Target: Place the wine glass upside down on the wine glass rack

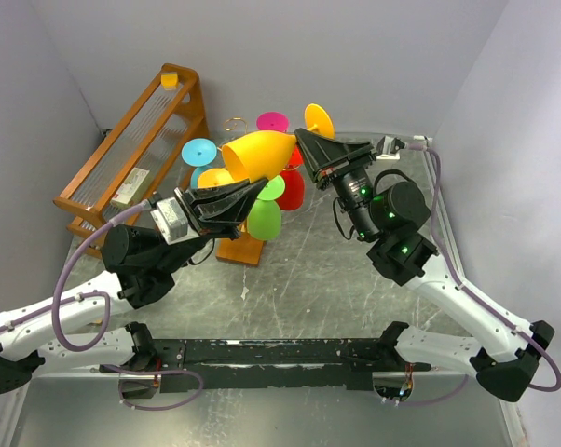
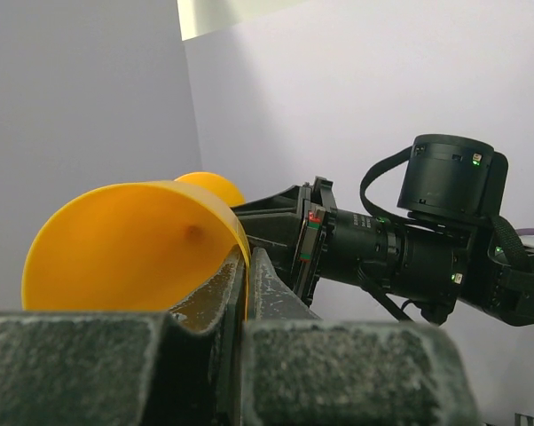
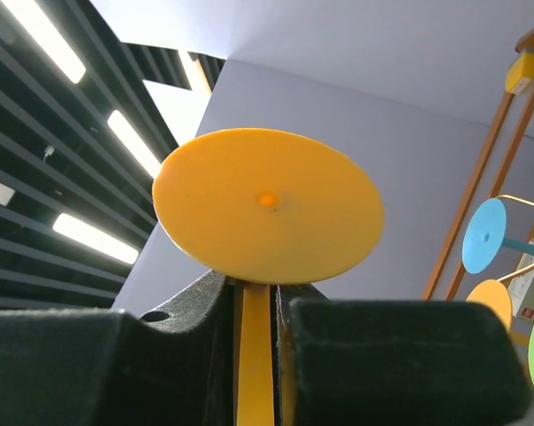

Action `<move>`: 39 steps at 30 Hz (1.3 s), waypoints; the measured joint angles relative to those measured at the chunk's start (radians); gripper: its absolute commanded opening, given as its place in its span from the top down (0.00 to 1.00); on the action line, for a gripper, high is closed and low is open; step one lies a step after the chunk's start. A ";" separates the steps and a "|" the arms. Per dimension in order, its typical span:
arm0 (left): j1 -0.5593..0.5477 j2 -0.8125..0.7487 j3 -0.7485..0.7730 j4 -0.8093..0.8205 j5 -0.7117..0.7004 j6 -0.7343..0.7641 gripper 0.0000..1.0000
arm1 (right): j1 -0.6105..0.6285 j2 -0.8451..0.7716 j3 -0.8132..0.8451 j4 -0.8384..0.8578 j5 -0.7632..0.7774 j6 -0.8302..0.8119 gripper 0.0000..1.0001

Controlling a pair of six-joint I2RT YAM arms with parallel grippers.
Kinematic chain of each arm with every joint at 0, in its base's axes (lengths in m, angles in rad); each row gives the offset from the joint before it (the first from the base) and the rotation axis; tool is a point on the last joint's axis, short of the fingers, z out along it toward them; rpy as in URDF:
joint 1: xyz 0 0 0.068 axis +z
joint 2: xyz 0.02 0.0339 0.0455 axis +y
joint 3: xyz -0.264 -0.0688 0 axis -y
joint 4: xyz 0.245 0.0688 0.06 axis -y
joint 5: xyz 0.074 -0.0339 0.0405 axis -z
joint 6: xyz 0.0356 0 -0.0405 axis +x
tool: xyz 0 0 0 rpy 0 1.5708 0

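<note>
A yellow wine glass (image 1: 257, 154) hangs on its side in the air above the wine glass rack, between my two grippers. My left gripper (image 1: 260, 184) is shut on the rim of its bowl (image 2: 125, 244), the wall pinched between the fingers (image 2: 276, 280). My right gripper (image 1: 304, 138) is shut on the stem (image 3: 255, 355) just under the round foot (image 3: 267, 204). The wine glass rack is a gold wire tree (image 1: 234, 122) on a small wooden base (image 1: 240, 250), partly hidden under the glass and grippers.
Coloured glasses hang on the rack: green (image 1: 265, 219), red (image 1: 292, 186), blue (image 1: 198, 152), pink (image 1: 272, 121). A slanted orange wooden shelf rack (image 1: 131, 158) stands at the back left. White walls close in on the left, back and right.
</note>
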 measured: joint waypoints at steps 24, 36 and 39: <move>0.000 -0.068 0.137 -0.369 -0.084 -0.214 0.34 | 0.000 -0.108 -0.002 0.010 0.094 -0.397 1.00; -0.001 -0.081 0.258 -0.595 -0.151 -0.333 0.27 | 0.000 -0.126 0.091 -0.140 0.083 -0.789 1.00; -0.001 -0.074 0.303 -0.624 -0.162 -0.393 0.24 | 0.000 -0.114 0.146 -0.198 0.042 -0.912 1.00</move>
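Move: The right gripper already grips the stem of the yellow wine glass, whose middle is about 4 cm to its left and 2 cm back; the rack's free hook is some 17 cm ahead, 12 cm left and 12 cm below. The hanging pink glass stands about 16 cm ahead and 5 cm left, the green one 3 cm ahead and 5 cm left, both some 20 cm below. The left gripper pinches the rim, the glass's middle about 6 cm ahead and 2 cm to its right. Open the left gripper wide to let go of the wine glass rim, tip its fingers forward and down, and ease it about 3 cm left and a little up, clear of the bowl. Keep the right grip on the stem, carry the glass some 6 cm right and slightly up, and roll that wrist about 50 degrees so the bowl on its left swings down. ##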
